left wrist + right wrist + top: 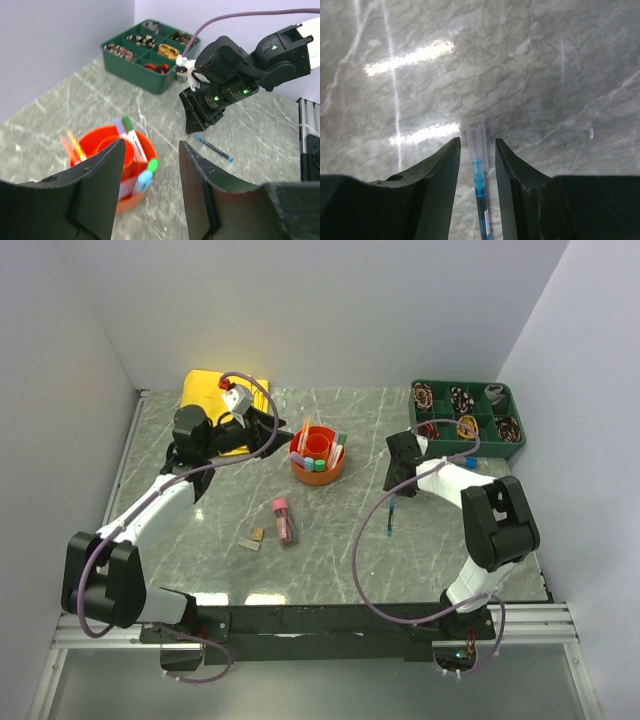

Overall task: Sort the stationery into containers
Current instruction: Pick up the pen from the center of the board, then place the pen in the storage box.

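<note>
The orange organiser bowl (318, 456) stands mid-table with several pens and markers upright in it; it also shows in the left wrist view (95, 145). My left gripper (274, 433) is open and empty just left of the bowl, seen in its wrist view (151, 146). A blue pen (390, 515) lies on the table. My right gripper (397, 476) is open over its far end; in the right wrist view (476, 141) the pen (480, 175) lies between the jaws with a gap on each side. A pink-capped clear tube (283, 519) and small tan blocks (252, 538) lie near the front.
A green divided tray (467, 416) with small items stands at the back right, also in the left wrist view (150, 75). A folded yellow cloth (208, 392) lies at the back left behind my left arm. White walls enclose the table on three sides.
</note>
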Motion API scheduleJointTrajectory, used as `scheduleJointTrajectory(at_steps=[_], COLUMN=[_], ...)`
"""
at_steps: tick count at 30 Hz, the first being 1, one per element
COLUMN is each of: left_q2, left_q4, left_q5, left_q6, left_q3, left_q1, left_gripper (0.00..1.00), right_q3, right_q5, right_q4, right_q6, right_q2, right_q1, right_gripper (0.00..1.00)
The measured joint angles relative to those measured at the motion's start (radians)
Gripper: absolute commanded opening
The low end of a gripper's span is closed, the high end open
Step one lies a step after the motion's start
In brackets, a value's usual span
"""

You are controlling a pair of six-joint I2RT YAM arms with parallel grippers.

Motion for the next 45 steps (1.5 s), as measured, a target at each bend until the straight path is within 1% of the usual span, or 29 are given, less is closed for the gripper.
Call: scheduleJointTrajectory(at_steps=[2, 5, 7, 8, 9, 11, 17, 21, 23, 25, 27, 31, 34, 37, 41, 45], left_q2=[-0.027, -0.064, -0.087, -0.097, -0.106, -0.123, -0.154, -0.175, -0.192, -0.206, -0.222, -0.249, -0.262, -0.275, -0.294, -0.304], left_q4=[-0.034, -0.077, -0.098, -0.106, -0.112, -0.128, -0.183, -0.210, -0.222, -0.235, -0.252, -0.285, -0.315, -0.349, -0.391, -0.430], left_q5=[-0.005, -0.012, -0.014, -0.018, -0.021, -0.025, -0.029, -0.032, -0.050, -0.078, -0.126, -0.222, -0.281, -0.319, -0.345, -0.362], left_q6=[0.006, 0.016, 0.021, 0.022, 0.022, 0.025, 0.056, 0.073, 0.078, 0.084, 0.089, 0.108, 0.109, 0.109, 0.119, 0.137], left_q3=[-0.014, -0.023, -0.026, -0.027, -0.029, -0.033, -0.042, -0.053, -0.064, -0.074, -0.082, -0.095, -0.099, -0.100, -0.100, -0.100], left_q1=[0.009, 0.022, 0.032, 0.038, 0.045, 0.056, 0.072, 0.085, 0.091, 0.096, 0.098, 0.104, 0.115, 0.126, 0.140, 0.157], left_gripper=[0.53, 0.53, 0.53, 0.53, 0.53, 0.53, 0.53, 0.53, 0.54, 0.54, 0.54, 0.54, 0.54, 0.54, 0.54, 0.54], right_q3=[0.013, 0.019, 0.031, 0.034, 0.039, 0.047, 0.107, 0.243, 0.356, 0.444, 0.504, 0.523, 0.524, 0.524, 0.521, 0.512], right_q5=[0.029, 0.071, 0.085, 0.091, 0.097, 0.108, 0.104, 0.058, 0.025, -0.008, -0.038, -0.097, -0.136, -0.162, -0.171, -0.152], right_q4=[-0.012, -0.044, -0.056, -0.060, -0.064, -0.073, -0.130, -0.177, -0.171, -0.122, -0.010, 0.205, 0.335, 0.445, 0.547, 0.642], right_q6=[0.013, 0.039, 0.054, 0.057, 0.064, 0.073, 0.080, 0.049, 0.023, -0.007, -0.053, -0.141, -0.201, -0.258, -0.318, -0.359], right_q2=[0.023, 0.049, 0.056, 0.059, 0.062, 0.069, 0.080, 0.055, 0.021, -0.014, -0.060, -0.095, -0.055, 0.025, 0.129, 0.187], right_q1=[0.010, 0.026, 0.035, 0.040, 0.045, 0.054, 0.066, 0.066, 0.069, 0.081, 0.109, 0.194, 0.252, 0.294, 0.323, 0.336], right_gripper=[0.34, 0.36, 0.30, 0.26, 0.12, 0.00, 0.00, 0.00, 0.00, 0.00, 0.00, 0.00, 0.00, 0.00, 0.00, 0.00])
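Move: The pen lies just under my right hand, pointing back toward my base. Its far end is between the open fingers, so its middle is about 5 cm back, level sideways and some 2 cm below. From that hand the orange pen holder stands roughly 11 cm ahead and 21 cm left, the blue-capped stick 10 cm ahead and 20 cm right, the green tray 22 cm ahead and 21 cm right. From my left hand the pen is about 28 cm right, 6 cm back and 28 cm below. I dip my right hand about a centimetre, pinch the pen near its clear far end, then lift fast by some 30 cm, swinging left about 25 cm and forward toward the pen holder. My fingers tip up over 50 degrees to nearly level and turn counter-clockwise, and I sink a little at the end. My empty left hand clears out leftward about 11 cm, away from the holder, turning counter-clockwise. ##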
